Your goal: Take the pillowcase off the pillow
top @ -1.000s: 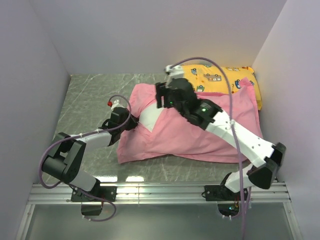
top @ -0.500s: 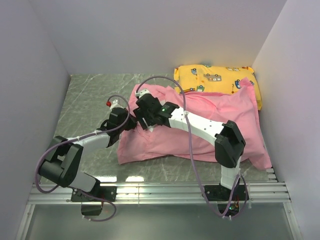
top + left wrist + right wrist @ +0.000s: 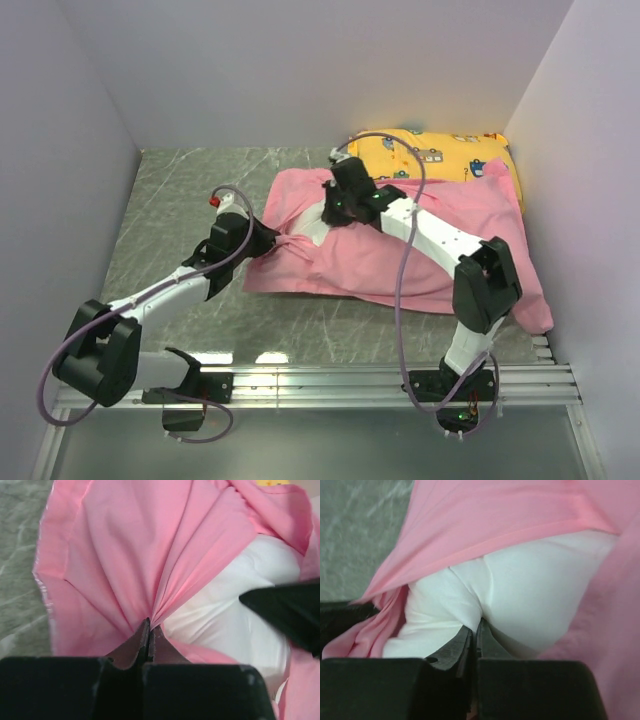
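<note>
The pink pillowcase [image 3: 400, 255] lies across the middle of the table with its open mouth at the left. There the white pillow [image 3: 316, 229] shows through the opening. My left gripper [image 3: 272, 243] is shut on the pillowcase's left edge, and pink folds [image 3: 130, 565] fan out from its tips [image 3: 149, 626]. My right gripper [image 3: 330, 215] sits at the mouth, shut on a pinch of the white pillow [image 3: 530, 595], with its tips [image 3: 476, 626] pressed into the fabric. The rest of the pillow is hidden inside the case.
A yellow pillow with cartoon vehicles [image 3: 440, 158] lies at the back right, partly under the pink fabric. Grey walls stand close on the left, back and right. The marbled grey tabletop [image 3: 170, 210] shows at the left. A metal rail [image 3: 320, 385] runs along the near edge.
My right gripper came down onto the pillowcase's mouth and shut on the white pillow. The left gripper has lifted the pink edge.
</note>
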You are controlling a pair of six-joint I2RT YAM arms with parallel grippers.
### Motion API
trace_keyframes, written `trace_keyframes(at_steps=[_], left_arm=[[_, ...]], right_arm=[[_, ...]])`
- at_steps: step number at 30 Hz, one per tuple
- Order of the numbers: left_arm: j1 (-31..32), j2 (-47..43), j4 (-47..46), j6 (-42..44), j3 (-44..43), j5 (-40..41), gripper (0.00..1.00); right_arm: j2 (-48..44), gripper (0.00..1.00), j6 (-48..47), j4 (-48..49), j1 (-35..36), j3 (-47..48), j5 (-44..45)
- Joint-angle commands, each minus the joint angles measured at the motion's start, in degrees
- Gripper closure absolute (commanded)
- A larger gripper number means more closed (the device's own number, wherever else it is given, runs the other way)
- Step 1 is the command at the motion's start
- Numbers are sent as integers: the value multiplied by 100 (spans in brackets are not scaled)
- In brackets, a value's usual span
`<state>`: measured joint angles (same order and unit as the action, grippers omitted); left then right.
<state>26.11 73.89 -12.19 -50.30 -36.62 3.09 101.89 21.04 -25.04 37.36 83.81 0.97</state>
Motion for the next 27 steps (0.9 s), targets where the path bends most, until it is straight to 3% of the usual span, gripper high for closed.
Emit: trace_keyframes(at_steps=[1, 14, 21, 24, 25, 27], left_arm=[[26, -252, 515, 135, -56, -11, 99], [149, -849, 946, -101, 664, -221, 100], [1141, -718, 1068, -147, 482, -178, 99], [1230, -770, 1210, -41, 131, -63, 90], [1230, -797, 1427, -15, 33, -54, 80], [1239, -762, 1648, 169, -387, 182, 71]], right_arm=[[-441, 100, 444, 296, -528, -215, 596], [-687, 100, 1166, 1080, -906, -409, 1018], [-749, 100, 1298, 1413, -898, -497, 764], [-863, 100, 1175, 1527, -582, -716, 1088], [-924, 100, 1148, 1659, -468, -908, 1185], [-1091, 100, 1035, 1765, -152, -1085, 1589]])
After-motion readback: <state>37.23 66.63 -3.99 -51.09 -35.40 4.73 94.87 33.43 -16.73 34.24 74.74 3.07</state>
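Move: The left hand already grips a fold of the pillowcase; its near edge lies about 12 cm back and 6 cm right of that hand, some 7 cm lower. The bared white pillow is about 8 cm to its right, 3 cm ahead and slightly below. The right hand already pinches this white pillow, whose bared middle is about 3 cm left, 1 cm back and 2 cm below. From the right hand, the yellow pillow lies about 16 cm ahead, 25 cm right and 7 cm lower. Keeping its grip on the case, the left hand lifts a little, then draws the pink cloth back about 6 cm and 4 cm to the right, towards the near edge, and finally starts opening its fingers with cloth still between them. The right hand keeps the white pillow pinched, shifting 2–3 cm right and slightly up while turning clockwise and rolling its left side up. ##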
